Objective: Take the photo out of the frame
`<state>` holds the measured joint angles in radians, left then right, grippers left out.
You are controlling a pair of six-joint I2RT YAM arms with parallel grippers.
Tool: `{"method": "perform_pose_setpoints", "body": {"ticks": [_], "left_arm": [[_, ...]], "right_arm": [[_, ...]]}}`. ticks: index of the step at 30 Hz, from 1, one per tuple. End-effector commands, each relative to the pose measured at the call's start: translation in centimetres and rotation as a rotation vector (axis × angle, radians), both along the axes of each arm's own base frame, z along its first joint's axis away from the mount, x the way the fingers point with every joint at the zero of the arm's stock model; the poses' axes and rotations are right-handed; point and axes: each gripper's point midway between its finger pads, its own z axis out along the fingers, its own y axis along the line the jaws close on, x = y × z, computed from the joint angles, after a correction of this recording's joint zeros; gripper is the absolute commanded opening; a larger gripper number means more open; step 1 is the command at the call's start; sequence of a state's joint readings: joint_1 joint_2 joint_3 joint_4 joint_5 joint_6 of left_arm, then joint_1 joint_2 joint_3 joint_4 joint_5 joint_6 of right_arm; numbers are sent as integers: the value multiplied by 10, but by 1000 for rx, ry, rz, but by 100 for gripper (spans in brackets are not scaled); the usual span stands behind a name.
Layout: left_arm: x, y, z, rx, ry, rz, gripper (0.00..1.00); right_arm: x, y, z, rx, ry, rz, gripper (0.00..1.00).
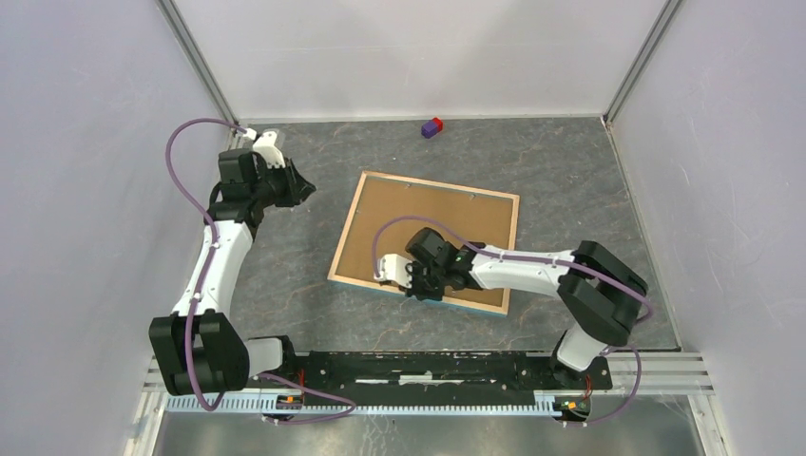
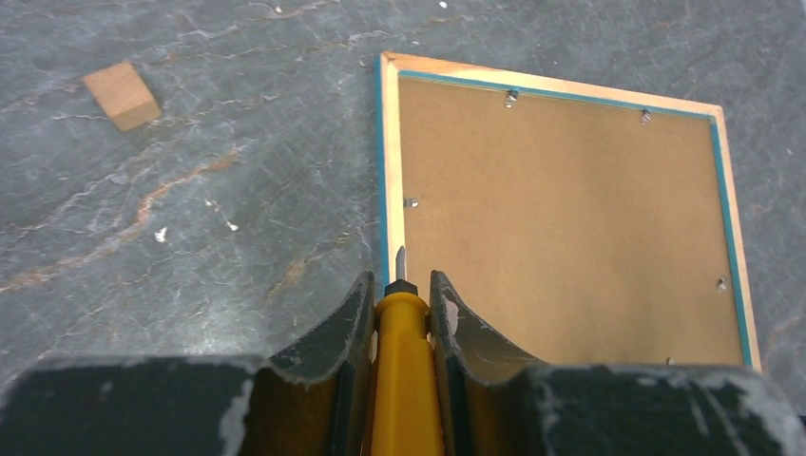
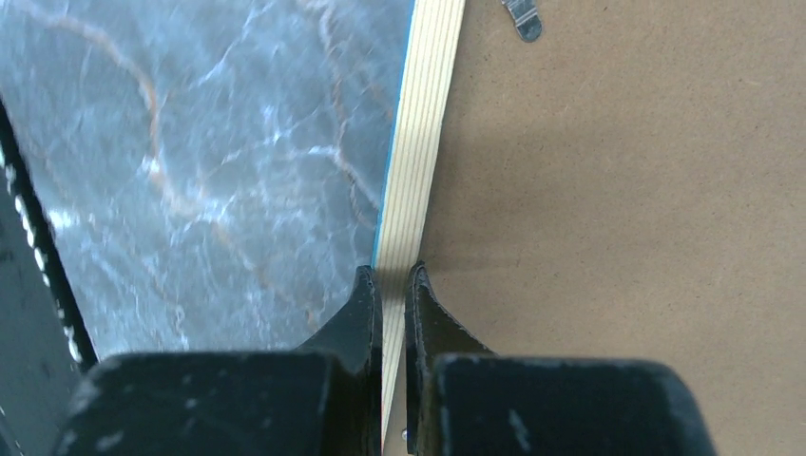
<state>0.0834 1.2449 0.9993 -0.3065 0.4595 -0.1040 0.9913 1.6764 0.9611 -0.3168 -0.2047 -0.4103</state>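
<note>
The frame [image 1: 447, 214] lies face down mid-table, its brown fibreboard back up, with a light wood rim and a thin blue edge. Small metal tabs [image 2: 511, 96] sit along the rim. The photo is hidden under the back. My left gripper [image 1: 302, 188] hovers left of the frame, shut on a yellow-handled screwdriver [image 2: 409, 380] whose metal tip points at the frame's [image 2: 561, 218] left rim. My right gripper [image 1: 415, 285] is at the frame's near edge. In the right wrist view its jaws [image 3: 392, 271] pinch the wood rim [image 3: 418, 142], one finger outside and one on the back.
A small purple and red block [image 1: 432, 126] lies at the back of the table. A small wooden block [image 2: 121, 95] rests on the grey marbled surface left of the frame. White walls enclose the table on three sides.
</note>
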Motion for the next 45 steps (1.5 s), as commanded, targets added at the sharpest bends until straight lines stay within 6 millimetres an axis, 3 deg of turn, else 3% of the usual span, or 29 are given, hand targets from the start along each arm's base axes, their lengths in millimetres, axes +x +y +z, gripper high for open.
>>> {"method": "perform_pose_setpoints", "body": {"ticks": [1,7,8,16,26,33,45], "left_arm": [[-11,-15,6,17,-20,-136,2],[-35,-31,-16,142,7,-285,2],[-40,-41,-19,175,4,-326,2],[-46,-65,-45,391,12,-420,2],[-19,-89,-66,563,43,-432,2],[-4,-104,-75,574,61,-448,2],[13,-105,-96,642,74,-442,2]], "right_arm": [[-34,-52,-27,-159,23,212,0],[-33,-80,-38,-203,-77,277,0],[-35,-83,-39,-204,-80,289,0],[-54,-93,-43,-164,-46,319,0],[-66,-98,-43,-152,-11,346,0],[-74,-102,-42,-142,4,380,0],[-70,-92,-45,-159,-13,394,0]]}}
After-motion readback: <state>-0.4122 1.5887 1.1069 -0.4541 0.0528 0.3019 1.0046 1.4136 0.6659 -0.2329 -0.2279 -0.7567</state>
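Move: The clip on the frame's left bar, which the screwdriver in my left hand is meant for, lies about 6 cm ahead of that hand, 11 cm to its right and 18 cm below. The frame's far left corner is some 10 cm beyond the clip and 3 cm farther right; the wooden block stands 15 cm ahead of my left hand and 5 cm to its left. From my right hand, the clip is about 21 cm ahead and 15 cm left, the near left corner 4 cm ahead and 20 cm left. With the screwdriver still gripped, I swing my left hand down and right, about 10 cm each way, first drawing back some 5 cm and then coming forward again, while the wrist rolls and tips the blade steeply down towards the left bar's clip. My right hand keeps its hold on the near bar and drags it about 5 cm right and a little back, turning counter-clockwise. ##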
